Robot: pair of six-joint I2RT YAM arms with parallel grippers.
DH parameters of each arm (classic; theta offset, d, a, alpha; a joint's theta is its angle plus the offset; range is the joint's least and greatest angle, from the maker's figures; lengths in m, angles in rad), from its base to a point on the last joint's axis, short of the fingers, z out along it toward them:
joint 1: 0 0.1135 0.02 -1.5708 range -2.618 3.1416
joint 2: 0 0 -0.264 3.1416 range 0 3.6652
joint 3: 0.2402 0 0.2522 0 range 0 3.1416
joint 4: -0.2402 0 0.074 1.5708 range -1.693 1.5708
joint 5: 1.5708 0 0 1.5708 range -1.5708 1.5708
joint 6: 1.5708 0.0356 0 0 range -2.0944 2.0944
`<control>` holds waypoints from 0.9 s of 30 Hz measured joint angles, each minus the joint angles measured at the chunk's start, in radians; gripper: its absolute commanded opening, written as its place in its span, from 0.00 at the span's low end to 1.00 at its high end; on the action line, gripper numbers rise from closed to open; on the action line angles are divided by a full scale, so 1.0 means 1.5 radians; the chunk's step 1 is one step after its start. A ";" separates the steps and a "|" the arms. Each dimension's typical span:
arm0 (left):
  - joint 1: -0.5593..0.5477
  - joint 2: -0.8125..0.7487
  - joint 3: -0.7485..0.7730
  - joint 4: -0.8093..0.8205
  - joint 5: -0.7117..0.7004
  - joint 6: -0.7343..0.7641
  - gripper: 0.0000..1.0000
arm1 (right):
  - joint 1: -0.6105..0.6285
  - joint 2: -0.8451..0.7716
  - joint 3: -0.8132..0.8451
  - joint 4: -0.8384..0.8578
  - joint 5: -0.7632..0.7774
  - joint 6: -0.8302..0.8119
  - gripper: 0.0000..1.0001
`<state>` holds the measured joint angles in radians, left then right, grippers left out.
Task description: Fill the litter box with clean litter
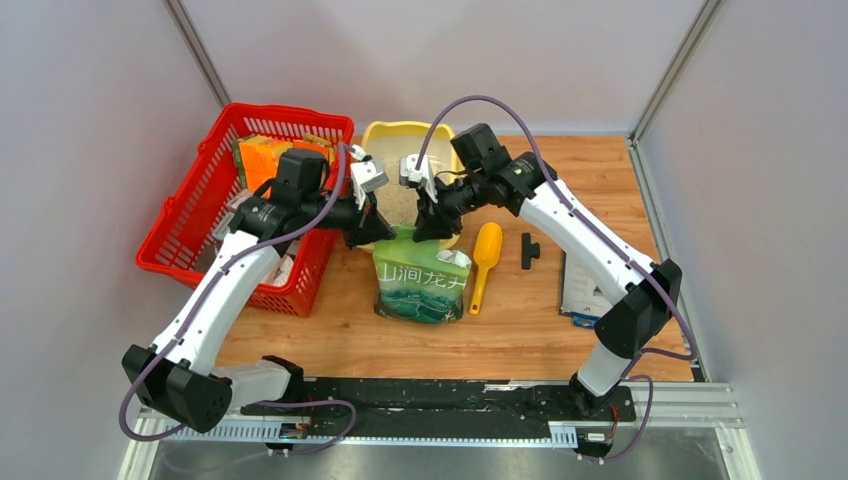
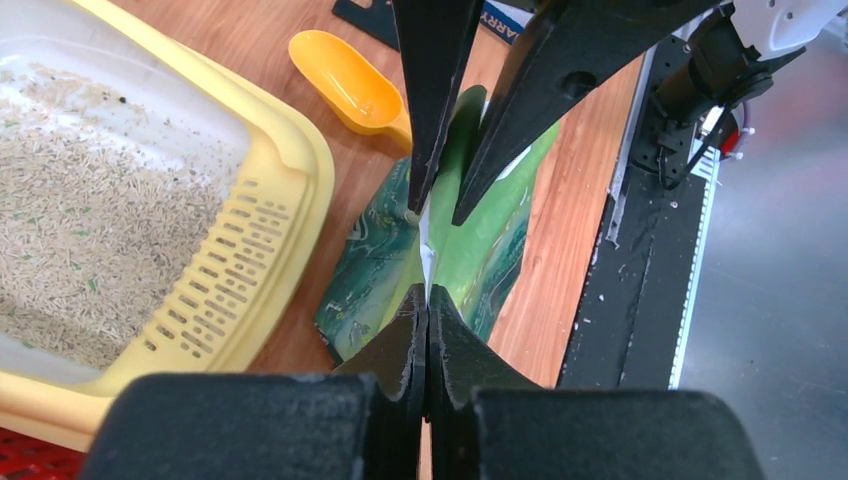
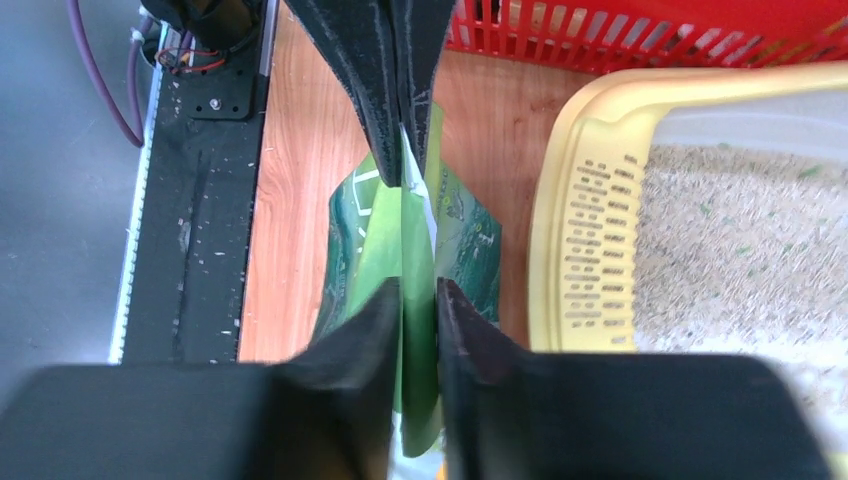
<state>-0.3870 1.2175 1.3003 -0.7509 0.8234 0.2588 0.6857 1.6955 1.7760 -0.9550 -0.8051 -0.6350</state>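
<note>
The pale yellow litter box [image 1: 400, 131] [image 2: 290, 170] [image 3: 560, 150] sits at the back centre with beige clean litter [image 2: 90, 220] [image 3: 730, 240] spread in it. A green pouch [image 1: 422, 285] [image 2: 370, 270] [image 3: 360, 240] stands upright in front of its slotted lip. My left gripper [image 1: 385, 232] [image 2: 428, 300] is shut on the left part of the pouch's top edge. My right gripper [image 1: 428, 230] [image 3: 418, 290] is at the right part of that edge, jaws a narrow gap apart with the green film between them. The two grippers face each other closely.
A red mesh basket [image 1: 230, 220] with packets stands left of the litter box. A yellow scoop [image 1: 485, 255] [image 2: 350, 85] and a small black piece [image 1: 529, 250] lie right of the pouch, and a printed packet [image 1: 585, 295] lies further right. A black rail [image 1: 430, 400] runs along the near edge.
</note>
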 measured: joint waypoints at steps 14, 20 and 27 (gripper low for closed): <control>-0.005 -0.088 -0.019 -0.034 -0.026 0.003 0.00 | -0.027 -0.092 -0.002 -0.023 0.202 0.280 0.77; -0.006 -0.107 -0.035 -0.033 -0.027 0.001 0.00 | -0.025 -0.074 -0.039 -0.070 0.257 0.370 0.80; -0.007 -0.122 -0.049 -0.025 -0.030 -0.004 0.00 | -0.017 -0.072 -0.052 -0.095 0.269 0.393 0.82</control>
<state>-0.3973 1.0340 1.2270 -0.7879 0.7784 0.2531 0.6598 1.5867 1.6985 -1.0977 -0.4011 -0.0448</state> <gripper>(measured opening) 0.008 0.817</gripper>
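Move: Both hands are already on the green litter bag's top rim, left fingers near its left end, right fingers nearer the middle. The bag's middle lies some 7 cm to the left hand's right, 3 cm back and 14 cm below, with the litter box about 28 cm ahead of that hand and 4 cm right. From the right hand, the rim's loose white flap is roughly 7 cm right, 3 cm back and 6 cm lower; the scoop is 16 cm right and 7 cm ahead, down on the table. The right fingers let go of the bag's rim, opening wide as the hand swings about 7 cm right towards the loose white flap, first up 3 cm, then down past its starting height, turning some 35 degrees clockwise with the fingertips tipping down. The left hand keeps its pinch and draws the rim back 3 to 4 cm, a little to the left and slightly up. ##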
